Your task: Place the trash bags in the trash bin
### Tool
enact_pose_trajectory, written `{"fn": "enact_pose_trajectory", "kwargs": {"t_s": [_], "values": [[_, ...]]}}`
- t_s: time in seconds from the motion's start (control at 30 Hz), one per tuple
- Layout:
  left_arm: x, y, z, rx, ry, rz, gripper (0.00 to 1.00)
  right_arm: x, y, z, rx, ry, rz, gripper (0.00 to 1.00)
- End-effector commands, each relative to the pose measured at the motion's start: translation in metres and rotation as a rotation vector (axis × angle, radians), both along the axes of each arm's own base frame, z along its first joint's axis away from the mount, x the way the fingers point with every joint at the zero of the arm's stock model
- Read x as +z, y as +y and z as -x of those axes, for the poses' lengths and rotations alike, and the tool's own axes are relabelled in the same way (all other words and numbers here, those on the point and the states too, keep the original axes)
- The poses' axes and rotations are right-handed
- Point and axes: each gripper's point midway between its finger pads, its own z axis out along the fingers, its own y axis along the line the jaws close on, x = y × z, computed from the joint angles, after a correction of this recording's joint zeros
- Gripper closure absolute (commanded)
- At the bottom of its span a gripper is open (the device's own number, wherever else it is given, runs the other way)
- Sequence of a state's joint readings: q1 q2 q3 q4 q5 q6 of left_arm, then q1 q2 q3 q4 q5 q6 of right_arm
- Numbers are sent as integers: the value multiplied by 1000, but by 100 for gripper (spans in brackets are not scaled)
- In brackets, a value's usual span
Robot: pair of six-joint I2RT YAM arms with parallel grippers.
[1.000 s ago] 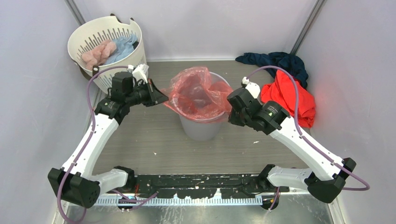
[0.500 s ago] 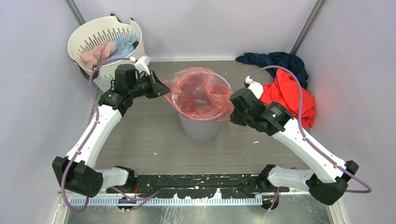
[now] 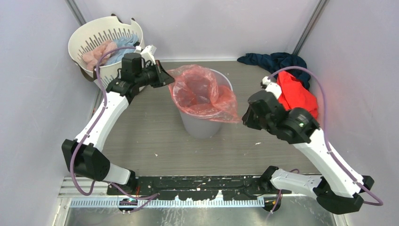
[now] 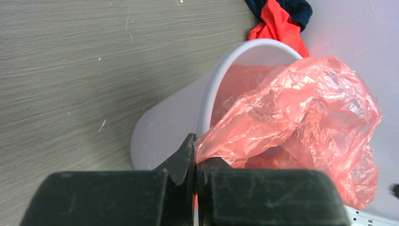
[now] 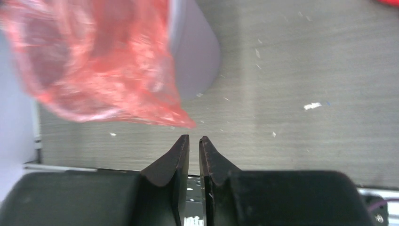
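Note:
The translucent red trash bag (image 3: 202,92) sits in the mouth of the light grey trash bin (image 3: 202,126) at the middle of the floor, with a flap hanging over the bin's right rim. My left gripper (image 3: 165,77) is at the bin's left rim, shut on the bag's edge. In the left wrist view the film (image 4: 291,108) runs from the shut left gripper (image 4: 195,155) over the bin (image 4: 164,127). My right gripper (image 3: 245,120) hangs right of the bin, apart from the bag. Its right gripper tips (image 5: 194,139) stand a narrow gap apart, empty, below the bag's corner (image 5: 94,61).
A white slotted laundry basket (image 3: 106,40) with pink and blue cloth stands at the back left, close behind my left arm. A red-orange garment (image 3: 296,96) and a dark navy cloth (image 3: 277,61) lie at the back right. Walls close in on both sides.
My left gripper carried the bag's edge farther back along the bin's left rim. My right arm rose, and the bag's right flap now hangs free.

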State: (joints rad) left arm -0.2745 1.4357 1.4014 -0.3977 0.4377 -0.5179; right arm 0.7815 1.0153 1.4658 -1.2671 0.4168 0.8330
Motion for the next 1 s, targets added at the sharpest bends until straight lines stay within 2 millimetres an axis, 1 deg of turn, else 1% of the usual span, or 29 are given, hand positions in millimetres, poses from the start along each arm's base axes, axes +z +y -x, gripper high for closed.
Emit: {"fn": "enact_pose_trajectory", "kwargs": {"t_s": [0.0,0.1,0.13,0.17,0.2,0.23,0.4,0.5,0.57,0.63,0.73,0.8,0.97], "values": [[34,-6,-16,-28,-124,18,100,71,12,6,159,-138,-87,80],[34,-8,-17,-46,-114,15,100,99,31,3,253,-168,-111,79],[35,-9,-18,-50,-111,13,100,103,37,-2,271,-162,-97,78],[36,-9,-17,-54,-113,13,100,110,38,-3,282,-172,-95,78],[37,-9,-17,-58,-114,12,100,111,46,-9,295,-165,-83,78],[38,-8,-17,-59,-116,9,100,117,51,-12,317,-176,-81,78],[41,-3,-18,-65,-111,-1,100,122,91,-34,453,-184,-45,77],[41,1,-19,-65,-92,1,100,122,105,-49,479,-176,-6,67],[42,3,-22,-66,-86,4,100,120,110,-62,458,-170,33,53],[44,4,-25,-65,-79,7,100,121,107,-72,418,-183,66,46],[49,4,-29,-73,-72,14,100,122,107,-81,390,-183,93,44],[50,4,-29,-80,-66,17,100,114,107,-87,374,-164,123,44],[39,2,-28,-92,-40,21,100,98,106,-97,346,-133,177,42]]}}
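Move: The trash bag's mouth lies over the bin, its middle about 13 cm ahead of the right hand, 17 to its left and 4 below. The bag's loose corner hangs only some 3 cm left of that hand and 1 cm ahead. The red cloth is 28 cm ahead and 24 right, on the floor. From the left hand, which holds the bag's edge, the bin is 5 cm back and 11 right, its middle about 16 below; the laundry basket is 13 cm ahead and 25 left. Still pinching the bag's left edge, the left hand draws it about 3 cm forward and nearly as far up. The empty right hand leaves the loose corner, rising some 12 cm first, then swinging forward and left over the bin while sinking about 3 cm; it turns about 20 degrees counter-clockwise and its fingers open from nearly shut to over half, above the bag. ##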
